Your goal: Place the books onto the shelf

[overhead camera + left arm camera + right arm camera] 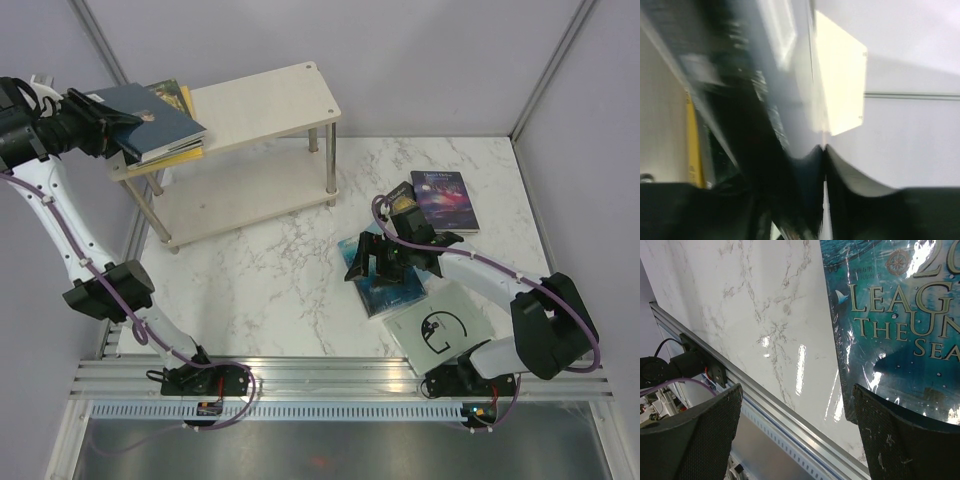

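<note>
The shelf (270,100) stands at the back left. On its top board's left end lies a navy book (150,120) over a yellow book (178,156) and a green one (170,92). My left gripper (108,125) is opening at the navy book's left edge; the left wrist view is motion-blurred, its gripper (824,150) partly open at a thin strip. My right gripper (392,262) hangs open over the teal ocean book (385,285). In the right wrist view that gripper (797,435) holds nothing, one finger over the teal book's (890,315) corner. Purple galaxy (445,200), black (400,197) and pale grey "G" (445,330) books lie nearby.
The shelf's lower board (240,195) holds nothing. An aluminium rail (330,375) runs along the table's near edge, close below my right gripper in the right wrist view (790,415). Grey enclosure walls stand behind and at both sides.
</note>
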Robot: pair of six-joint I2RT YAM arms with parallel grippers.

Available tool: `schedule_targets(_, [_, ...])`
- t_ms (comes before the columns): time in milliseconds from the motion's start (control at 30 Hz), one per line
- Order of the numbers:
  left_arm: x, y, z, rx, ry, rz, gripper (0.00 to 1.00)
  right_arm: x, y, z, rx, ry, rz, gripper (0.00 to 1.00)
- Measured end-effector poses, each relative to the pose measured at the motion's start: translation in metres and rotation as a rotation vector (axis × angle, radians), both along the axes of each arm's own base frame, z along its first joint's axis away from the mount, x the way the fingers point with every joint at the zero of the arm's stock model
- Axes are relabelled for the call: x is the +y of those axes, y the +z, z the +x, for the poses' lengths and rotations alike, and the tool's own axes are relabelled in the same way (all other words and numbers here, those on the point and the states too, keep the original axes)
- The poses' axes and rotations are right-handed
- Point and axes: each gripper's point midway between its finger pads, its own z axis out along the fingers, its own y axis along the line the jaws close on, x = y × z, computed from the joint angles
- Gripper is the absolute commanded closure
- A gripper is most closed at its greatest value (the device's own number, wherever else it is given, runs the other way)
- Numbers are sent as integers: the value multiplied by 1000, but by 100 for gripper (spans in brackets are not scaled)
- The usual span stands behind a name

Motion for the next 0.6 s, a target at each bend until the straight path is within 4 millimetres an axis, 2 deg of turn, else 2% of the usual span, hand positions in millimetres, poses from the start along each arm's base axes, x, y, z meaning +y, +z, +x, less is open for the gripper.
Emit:
schedule_targets(100, [3, -15, 6, 46, 20, 42, 45, 0, 0, 1, -4, 0, 3, 7])
schedule_targets(167, [3, -22, 12, 58, 16, 46, 45, 0, -1, 0, -3, 0, 4, 7])
schedule_targets(467, [9, -21, 16, 50, 54, 112, 37, -1, -1, 2, -1, -2, 10, 7])
schedule_targets(600, [22, -17, 17, 38, 114, 187, 31, -1, -1, 1, 2, 0, 13, 7])
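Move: The left hand has the navy book by its left edge, the book's middle about 6 cm to the hand's right, 1 cm ahead and 2 cm lower. Under that book lie the green book, some 7 cm right, 2 cm ahead and 4 cm down, and the yellow book, 8 cm right, 1 cm ahead and 5 cm down. From the idle right hand the navy book is roughly 45 cm left, 24 cm ahead and 28 cm up. The left fingers let go of the navy book's left edge, opening from under half to about two-thirds while the hand sinks some 2 cm and eases forward nearly as far, lowering the book onto the pile. It then slides about 2 cm left, away from the pile, rising only a touch, and the wrist rolls some 10 degrees, its left side up. ##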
